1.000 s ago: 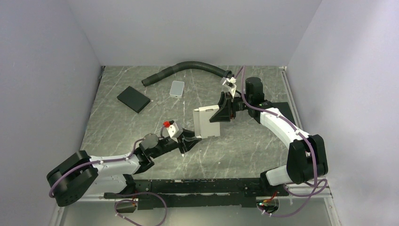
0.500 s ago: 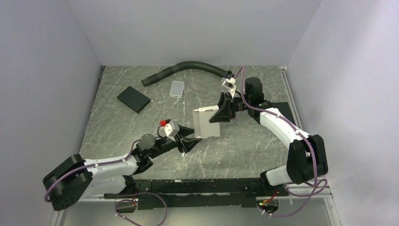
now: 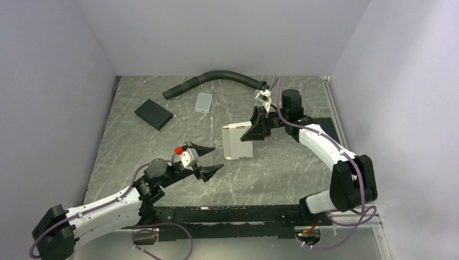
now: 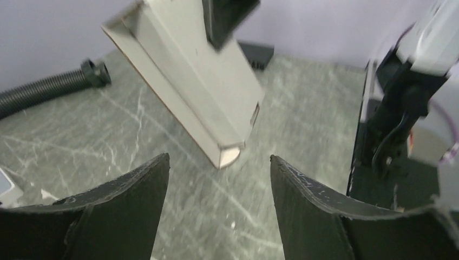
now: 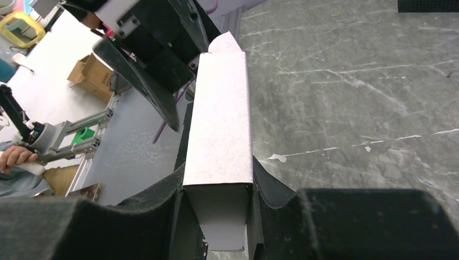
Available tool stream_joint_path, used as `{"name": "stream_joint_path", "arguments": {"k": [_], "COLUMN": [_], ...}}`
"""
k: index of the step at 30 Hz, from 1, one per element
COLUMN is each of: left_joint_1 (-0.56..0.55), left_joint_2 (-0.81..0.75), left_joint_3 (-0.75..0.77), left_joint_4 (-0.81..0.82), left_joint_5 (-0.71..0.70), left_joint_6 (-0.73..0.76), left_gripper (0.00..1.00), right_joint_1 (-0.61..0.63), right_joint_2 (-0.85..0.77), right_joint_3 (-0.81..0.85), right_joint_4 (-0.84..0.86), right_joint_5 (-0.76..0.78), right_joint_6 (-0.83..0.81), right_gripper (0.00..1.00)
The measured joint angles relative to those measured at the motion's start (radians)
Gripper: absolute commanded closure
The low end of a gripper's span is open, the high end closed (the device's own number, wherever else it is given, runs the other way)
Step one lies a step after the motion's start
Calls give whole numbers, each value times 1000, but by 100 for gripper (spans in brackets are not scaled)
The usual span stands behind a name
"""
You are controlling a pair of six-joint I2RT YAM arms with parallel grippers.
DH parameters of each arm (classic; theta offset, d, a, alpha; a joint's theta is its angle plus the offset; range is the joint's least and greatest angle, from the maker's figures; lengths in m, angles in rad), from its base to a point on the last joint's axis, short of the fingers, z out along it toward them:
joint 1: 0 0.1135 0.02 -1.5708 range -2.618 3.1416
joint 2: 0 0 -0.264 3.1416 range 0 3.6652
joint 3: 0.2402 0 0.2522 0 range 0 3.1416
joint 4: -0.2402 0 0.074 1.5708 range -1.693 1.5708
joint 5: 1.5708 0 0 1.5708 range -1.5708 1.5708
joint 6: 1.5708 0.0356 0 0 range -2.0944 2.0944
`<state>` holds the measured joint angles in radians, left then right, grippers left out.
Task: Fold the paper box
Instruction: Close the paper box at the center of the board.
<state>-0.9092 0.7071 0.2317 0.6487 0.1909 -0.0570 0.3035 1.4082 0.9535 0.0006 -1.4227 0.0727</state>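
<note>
The paper box [image 3: 238,142] is a slim white carton held off the table, one end pointing toward the left arm. My right gripper [image 3: 254,131] is shut on its far end; in the right wrist view the fingers [image 5: 173,195] press both broad faces of the box [image 5: 219,119], and an end flap hangs down between them. My left gripper [image 3: 216,157] stands open just short of the box's near end, touching nothing. In the left wrist view the box [image 4: 189,76] hangs tilted above the wide gap of that gripper [image 4: 219,160], with a rounded tab at its lower end.
A black corrugated hose [image 3: 216,77] curves along the back wall. A black flat pad [image 3: 153,114] and a light grey tile [image 3: 204,101] lie at the back left. A black plate [image 3: 325,123] lies under the right arm. Walls close in three sides.
My left gripper has opened, let go of the box's near end and drawn back toward the near left. The right gripper and the box have stayed put.
</note>
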Motion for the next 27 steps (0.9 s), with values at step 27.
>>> {"name": "stream_joint_path", "arguments": {"k": [27], "left_joint_1": [1], "left_joint_2": [365], "left_joint_3": [32], "left_joint_4": [134], "left_joint_5": [-19], "left_joint_6": [141], "left_gripper": [49], "right_joint_1": [0], "right_joint_2": [0], "right_joint_3": [0], "right_joint_4": [-8], "right_joint_5": [0], "right_joint_6": [-13], "right_gripper": [100]}}
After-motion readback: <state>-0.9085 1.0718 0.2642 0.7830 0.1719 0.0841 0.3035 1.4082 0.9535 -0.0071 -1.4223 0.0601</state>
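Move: The left hand's goal is the paper box already pinched in the right fingers: its middle is about 7 cm ahead, 10 cm right and 4 cm below, while its near left corner is only 2 cm ahead, 6 cm right and 8 cm below. The right fingers sit roughly 9 cm ahead and 13 cm right, level. On the table, 20 cm down, the white tablet lies about 28 cm ahead, 6 cm left. From the right hand, the box's middle is some 3 cm left, 2 cm back, 3 cm down. Down quickly by some 9 cm, then back up about 3 cm, the left hand works in towards the near left corner of the paper box, edging roughly 3 cm forward and 2.5 cm right. Its fingers tip down from slightly raised to about level and partly close, still apart, one each side of the corner. The right hand stays put and keeps its grip. ##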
